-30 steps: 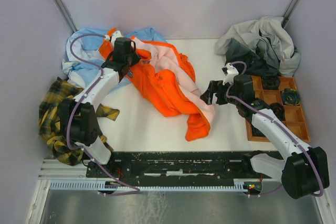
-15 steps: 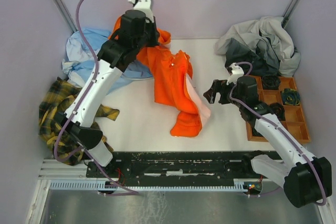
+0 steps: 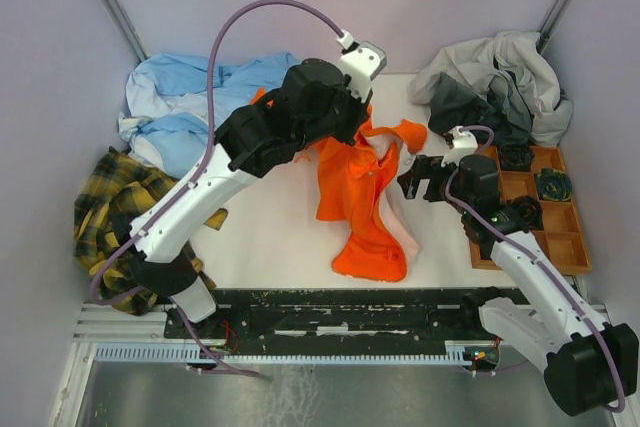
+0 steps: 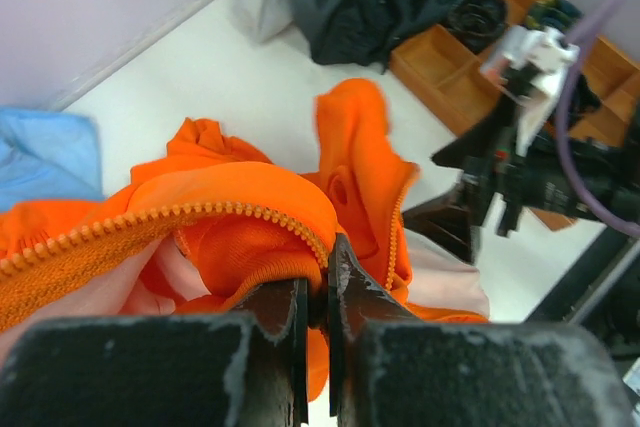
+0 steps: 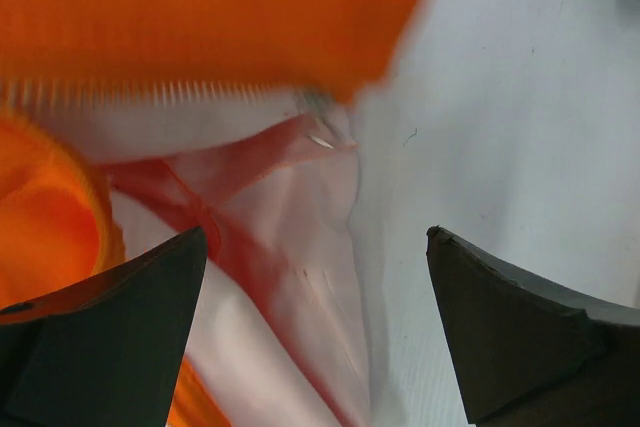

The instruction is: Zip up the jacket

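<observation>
The orange jacket point(image 3: 355, 197) hangs in a long fold from my left gripper point(image 3: 352, 129), and its lower end rests on the white table point(image 3: 270, 227). In the left wrist view my left gripper point(image 4: 325, 267) is shut on the jacket's point(image 4: 240, 197) orange edge, right beside a row of zipper teeth point(image 4: 200, 212). My right gripper point(image 3: 408, 181) stands open just right of the hanging cloth. In the right wrist view my right gripper point(image 5: 315, 237) has its jaws wide apart over the pale pink lining point(image 5: 300, 287), below an orange edge with zipper teeth point(image 5: 190, 92). It grips nothing.
A light blue garment point(image 3: 190, 97) lies at the back left, and a yellow plaid shirt point(image 3: 110, 207) lies at the left edge. A grey and dark clothing heap point(image 3: 490, 82) sits at the back right. A wooden tray point(image 3: 567, 237) holds dark items at the right.
My left arm has risen and swung right with the jacket, lifting it off the blue garment and bringing it next to the right gripper. The right gripper has shifted slightly and stays open.
</observation>
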Controlling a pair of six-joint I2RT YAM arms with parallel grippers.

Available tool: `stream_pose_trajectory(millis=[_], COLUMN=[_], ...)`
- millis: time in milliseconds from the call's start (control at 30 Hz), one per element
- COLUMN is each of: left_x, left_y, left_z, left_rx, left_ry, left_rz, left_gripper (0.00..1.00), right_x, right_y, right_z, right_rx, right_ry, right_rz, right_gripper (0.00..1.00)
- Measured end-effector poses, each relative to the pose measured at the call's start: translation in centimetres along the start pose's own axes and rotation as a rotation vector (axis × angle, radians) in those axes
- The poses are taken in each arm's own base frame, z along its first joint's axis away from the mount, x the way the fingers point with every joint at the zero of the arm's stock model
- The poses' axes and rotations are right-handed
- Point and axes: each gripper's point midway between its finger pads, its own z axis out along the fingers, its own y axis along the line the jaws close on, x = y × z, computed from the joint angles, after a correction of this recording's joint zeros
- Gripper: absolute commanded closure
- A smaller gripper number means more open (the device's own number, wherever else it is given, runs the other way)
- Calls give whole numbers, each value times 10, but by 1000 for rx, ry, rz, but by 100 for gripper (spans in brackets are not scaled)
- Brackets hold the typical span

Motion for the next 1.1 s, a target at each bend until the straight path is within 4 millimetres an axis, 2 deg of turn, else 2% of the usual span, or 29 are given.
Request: stream_pose_trajectory(millis=[133, 233, 300, 400, 567, 733, 833, 967, 1100], left_x=[1, 6, 16, 40, 89, 139, 155, 163, 171], left_y=[-26, -22, -5, 33, 101, 148, 164, 167, 166], left_z=[-9, -14, -19, -25, -26, -26, -24, -18, -10], left_rx=[69, 32, -47, -204, -417, -550, -594, -601, -584], left_ry=[1, 1, 11, 40, 116, 185, 206, 200, 187], left_rz=[44, 53, 57, 59, 35, -15, -38, -52, -62], left_gripper=[97, 97, 97, 97, 97, 97, 97, 97, 97], right_x=[1, 0, 0, -2, -2, 7, 16, 29, 19], right_y=[-3, -3, -3, -1, 10, 20, 28, 48, 82], right_z=[0, 0, 0, 0, 4, 12, 20, 33, 48], right_rx=[15, 17, 15, 2, -61, -132, -180, -259, -372], right_ry=[-3, -7, -11, -19, -11, 27, 63, 144, 170], right_rz=[0, 0, -1, -2, -11, -23, -42, -88, -173], right_gripper=[1, 1, 1, 1, 1, 1, 1, 1, 1])
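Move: The left hand, holding the orange front edge high, has the blue shirt's middle about 25 cm ahead, 33 cm to the left and 39 cm below. The zipper pull hangs some 6 cm ahead of this hand, 13 cm right and 22 cm below. From the open right hand the pull is roughly 6 cm ahead, 3 cm left and level; the jacket's near end lies 14 cm back, 10 cm left, 17 cm below. Still pinching the orange edge beside the zipper teeth, the left hand first eases a little back and right, then swings left and down towards the blue shirt, ending about 17 cm left and 15 cm lower, somewhat farther forward, and turned some 30 degrees counter-clockwise. The right hand, empty and wide open, waits, then follows leftward 9 cm over the pale lining, turning counter-clockwise. ##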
